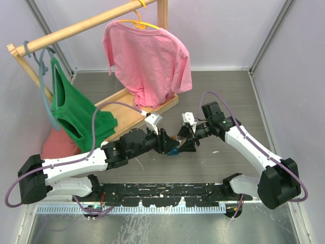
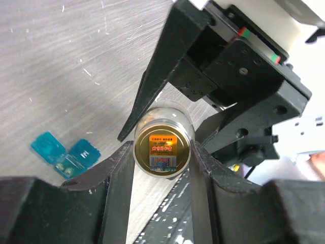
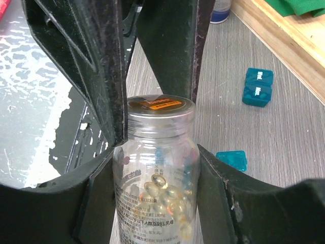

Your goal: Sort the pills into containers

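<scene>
A clear pill bottle (image 3: 157, 173) with several yellowish pills (image 3: 167, 195) inside is held above the table, my right gripper (image 3: 155, 168) shut around its body. My left gripper (image 2: 162, 157) meets it end-on, both fingers pressed against the sides of the gold cap (image 2: 162, 151). In the top view the two grippers, left (image 1: 165, 141) and right (image 1: 187, 140), face each other at mid-table. One teal container (image 2: 66, 155) lies on the table below with its lids open. Another container (image 3: 257, 87) lies shut farther off, and a teal piece (image 3: 232, 159) shows beside my right finger.
A wooden clothes rack stands at the back left with a pink shirt (image 1: 147, 61) and a green top (image 1: 76, 112) on hangers; its wooden base (image 1: 132, 109) lies just behind the grippers. A small white bottle (image 3: 221, 10) stands near that base.
</scene>
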`<move>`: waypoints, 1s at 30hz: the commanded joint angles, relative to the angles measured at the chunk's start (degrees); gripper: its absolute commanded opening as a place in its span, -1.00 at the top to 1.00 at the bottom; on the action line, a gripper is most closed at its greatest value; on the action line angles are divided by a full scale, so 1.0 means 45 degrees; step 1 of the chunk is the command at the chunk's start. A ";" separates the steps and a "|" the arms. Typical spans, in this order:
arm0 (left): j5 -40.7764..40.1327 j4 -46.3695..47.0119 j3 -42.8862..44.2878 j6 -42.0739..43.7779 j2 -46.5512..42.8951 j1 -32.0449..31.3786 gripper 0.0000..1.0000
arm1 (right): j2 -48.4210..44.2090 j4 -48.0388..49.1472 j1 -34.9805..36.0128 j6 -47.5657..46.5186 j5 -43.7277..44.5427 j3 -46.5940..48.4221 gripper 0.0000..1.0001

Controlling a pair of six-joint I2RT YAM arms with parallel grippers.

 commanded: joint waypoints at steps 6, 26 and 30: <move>0.2774 -0.1063 0.0358 0.7797 -0.0595 0.0268 0.70 | -0.0162 0.0143 -0.0011 0.0213 -0.0434 0.0495 0.98; -0.0042 0.2672 -0.1865 0.1324 -0.4358 0.0425 -0.96 | -0.0095 0.0142 -0.0027 0.0187 -0.0389 0.0490 0.98; -0.0374 0.3168 -0.1919 -0.0297 -0.3668 0.0410 -0.96 | -0.0097 0.0143 -0.0014 0.0182 -0.0405 0.0491 0.98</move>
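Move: The lid of the pill bottle is already between the left pads, right at the left hand point. From the right hand, which holds the bottle's body, that lid is about 4 cm to the left, 1 cm back and 2 cm up. The open teal pill box stands on the table some 18 cm below the left hand and 2 cm ahead, level sideways; the closed teal box is about 9 cm ahead and 13 cm left of the left hand, on the same table. Keep the left pads pinched on the lid and roll the wrist some 30 degrees clockwise, looking along the fingers at the lid, while the right hand holds the bottle steady. Then open the left gripper wide, let go of the lid and draw away from the bottle, up about 7 cm and left about 5 cm, rolling the wrist partway back. ##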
